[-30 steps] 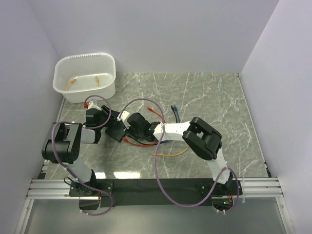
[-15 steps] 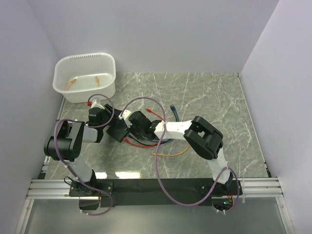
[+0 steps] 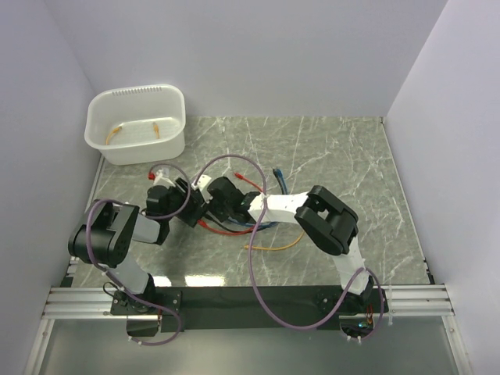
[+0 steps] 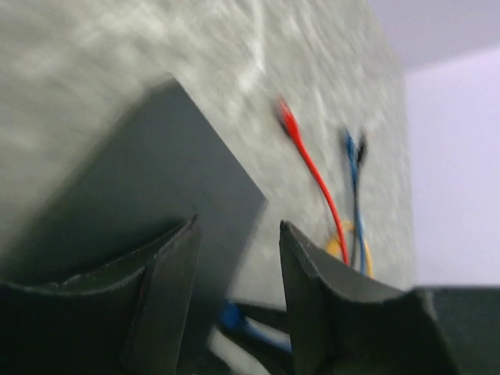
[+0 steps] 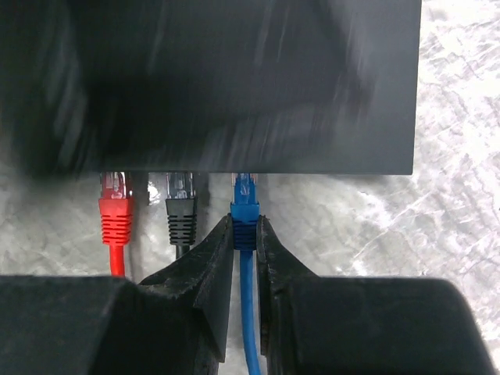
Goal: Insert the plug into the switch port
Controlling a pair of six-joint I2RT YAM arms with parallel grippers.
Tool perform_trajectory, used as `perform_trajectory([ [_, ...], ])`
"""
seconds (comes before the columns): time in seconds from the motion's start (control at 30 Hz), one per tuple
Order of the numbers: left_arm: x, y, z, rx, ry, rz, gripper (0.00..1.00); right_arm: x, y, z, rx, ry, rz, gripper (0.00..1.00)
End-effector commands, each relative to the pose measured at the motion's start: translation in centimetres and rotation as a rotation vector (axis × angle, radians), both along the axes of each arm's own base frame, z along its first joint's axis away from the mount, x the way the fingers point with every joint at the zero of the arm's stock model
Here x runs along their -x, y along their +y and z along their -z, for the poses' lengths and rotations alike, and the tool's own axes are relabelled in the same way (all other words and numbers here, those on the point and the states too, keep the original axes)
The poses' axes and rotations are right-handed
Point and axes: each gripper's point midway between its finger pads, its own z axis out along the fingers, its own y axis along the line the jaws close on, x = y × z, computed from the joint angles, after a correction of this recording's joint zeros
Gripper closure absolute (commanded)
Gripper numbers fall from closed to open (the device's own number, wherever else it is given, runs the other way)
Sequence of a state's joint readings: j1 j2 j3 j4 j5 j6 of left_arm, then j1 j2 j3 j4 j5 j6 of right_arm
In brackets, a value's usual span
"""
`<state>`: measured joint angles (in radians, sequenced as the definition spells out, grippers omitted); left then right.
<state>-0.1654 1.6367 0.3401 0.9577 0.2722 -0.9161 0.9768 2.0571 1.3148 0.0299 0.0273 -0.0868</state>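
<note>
The switch (image 5: pixel 234 86) is a flat black box and fills the top of the right wrist view. A red plug (image 5: pixel 114 205) and a black plug (image 5: pixel 180 205) sit in its socket edge. Beside them a blue plug (image 5: pixel 244 205) reaches that edge about level with them. My right gripper (image 5: pixel 244 223) is shut on the blue plug's ribbed boot. My left gripper (image 4: pixel 237 225) stands open over the switch's (image 4: pixel 156 172) corner, with the switch and a little table showing in the gap. From above, both grippers (image 3: pixel 178 201) (image 3: pixel 212 205) meet over the switch (image 3: pixel 190 212).
A white tub (image 3: pixel 137 125) stands at the back left corner. Loose red (image 4: pixel 308 160) and blue (image 4: pixel 351 168) cables lie to the right of the switch, and a yellow cable (image 3: pixel 273 246) loops under my right arm. Walls close in on the left, back and right.
My left arm has swung right and toward the near edge, bringing its gripper over the switch. The right gripper keeps hold of the blue plug and has barely moved.
</note>
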Motion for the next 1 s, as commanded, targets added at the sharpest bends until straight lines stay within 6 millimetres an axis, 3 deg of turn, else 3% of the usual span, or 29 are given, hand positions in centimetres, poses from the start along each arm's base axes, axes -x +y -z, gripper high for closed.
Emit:
perform_trajectory([
  [0.0, 7.7, -2.4, 6.8, 0.01, 0.33, 0.155, 0.47, -3.6, 2.4, -5.8, -0.196, -0.126, 0.029, 1.0],
  [0.23, 8.1, -2.2, 7.1, 0.002, 0.332, 0.155, 0.47, -4.9, 3.3, -5.1, -0.166, -0.123, 0.046, 1.0],
  [0.47, 6.1, -2.4, 4.7, 0.0, 0.283, 0.141, 0.46, -3.7, 2.0, -2.2, -0.132, -0.068, 0.061, 1.0],
  [0.57, 4.9, -2.6, 3.2, -0.004, 0.253, 0.139, 0.45, -3.5, 1.8, -2.1, -0.131, -0.056, 0.068, 0.82],
  [0.6, 4.1, -2.7, 2.5, -0.009, 0.243, 0.139, 0.44, -3.4, 1.7, -2.2, -0.133, -0.054, 0.068, 0.67],
  [0.7, 2.2, -2.7, 0.2, -0.024, 0.189, 0.13, 0.44, -3.3, 1.6, -2.6, -0.133, -0.054, 0.071, 0.54],
  [0.87, -1.0, -1.6, -3.0, -0.056, 0.144, 0.083, 0.42, -2.4, 1.0, -3.6, -0.115, -0.073, 0.08, 0.49],
  [0.97, -2.5, -0.1, -3.7, -0.066, 0.136, 0.049, 0.42, -1.5, 0.6, -3.6, -0.111, -0.063, 0.076, 0.48],
])
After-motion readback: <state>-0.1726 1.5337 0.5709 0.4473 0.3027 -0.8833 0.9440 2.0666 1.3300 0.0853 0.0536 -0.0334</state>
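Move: The blue plug is already in the right fingers, tip at its port on the switch's near-right side, some 2 cm left and 1 cm ahead of that hand at its height. The black plug sits roughly 2 cm left and 2 cm back, the red about 3 cm left and 4 cm back. The left hand's part-open fingers hover around the switch, its middle some 3 cm left, 1 cm back and 3 cm down; the blue port is 3 cm back, 1 cm right. The blue plug is kept pinched at its port while the right hand barely creeps; then the right fingers open to about half, let go of the plug, and the hand eases some 2 cm forward and 1 cm up. The left hand slips about 2 cm back and right over the switch, pauses, then moves forward about 3 cm and slightly left while rising some 2 cm and tipping down, fingers still part-open. ##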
